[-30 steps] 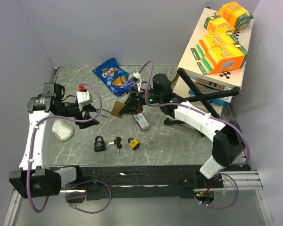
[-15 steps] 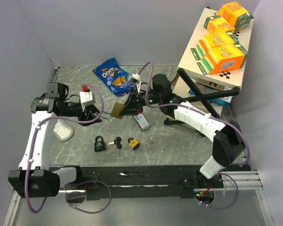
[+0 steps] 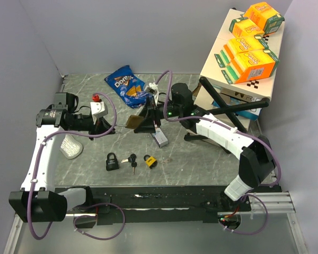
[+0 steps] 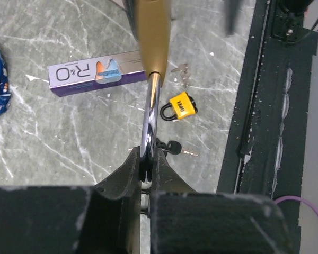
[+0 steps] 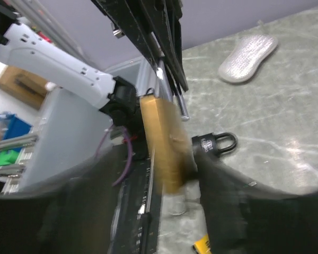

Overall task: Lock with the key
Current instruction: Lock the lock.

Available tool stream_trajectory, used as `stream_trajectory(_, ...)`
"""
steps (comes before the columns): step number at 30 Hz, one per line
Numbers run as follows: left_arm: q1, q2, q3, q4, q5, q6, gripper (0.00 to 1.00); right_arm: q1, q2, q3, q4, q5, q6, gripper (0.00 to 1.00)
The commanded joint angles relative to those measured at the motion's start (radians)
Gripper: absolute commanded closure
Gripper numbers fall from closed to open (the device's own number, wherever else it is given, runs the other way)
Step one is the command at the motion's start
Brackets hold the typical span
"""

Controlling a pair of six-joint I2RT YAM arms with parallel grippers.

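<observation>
A brass padlock (image 3: 131,122) hangs in the air between my two grippers. The left gripper (image 3: 114,127) is shut on its steel shackle (image 4: 150,116), pinched between the fingertips of the left gripper (image 4: 147,159). The right gripper (image 3: 147,120) stands around the brass body (image 5: 161,148); that view is blurred, and a gap shows beside the body, so the right gripper (image 5: 159,161) is open. On the table below lie black-headed keys (image 3: 131,160), a black padlock (image 3: 112,161) and a small yellow padlock (image 3: 150,161).
A purple-and-white carton (image 3: 160,137) lies under the right gripper. A blue Doritos bag (image 3: 126,84) is at the back, a white textured pad (image 3: 70,145) on the left. Stacked orange boxes (image 3: 249,42) and a black stand (image 3: 228,108) fill the right side.
The left gripper has closed on the padlock's shackle. The right gripper's jaws have widened around the brass body, and the carton below has not moved.
</observation>
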Motion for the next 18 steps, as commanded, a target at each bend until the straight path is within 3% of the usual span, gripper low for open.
stream_trajectory(1,-0.002,-0.03,0.011,0.066,0.086,-0.071,0.99,0.011,-0.055,0.044,0.012,-0.005,-0.025,0.14)
stream_trajectory(2,-0.002,-0.03,0.009,0.067,0.09,-0.08,0.99,0.009,-0.058,0.048,-0.032,0.01,-0.062,0.0)
stream_trajectory(18,-0.001,-0.038,0.037,0.03,0.123,-0.105,0.99,0.005,-0.087,0.046,-0.217,0.2,-0.264,0.0)
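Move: The brass lock hangs between the hands: its shackle is in the left fingers, its body about 7 cm to the left hand's right and some 2 cm higher. From the right hand that body is about 2 cm left and 2 cm lower, at the fingertips. On the table roughly 27 cm beneath the right hand, the yellow lock lies 3 cm back and 2 cm right, the keys 3 cm back and 7 cm left, the white box 8 cm ahead and 6 cm right. The right fingers, already starting to part, spread wide and let go of the brass lock's body, and the hand then draws away from it about 2 cm forward and 1.5 cm down, easing slightly right while the wrist swings clockwise by some 10 degrees. The left hand stays where it is with its fingers still shut on the shackle, carrying the lock alone and tipping only about 5 degrees. ##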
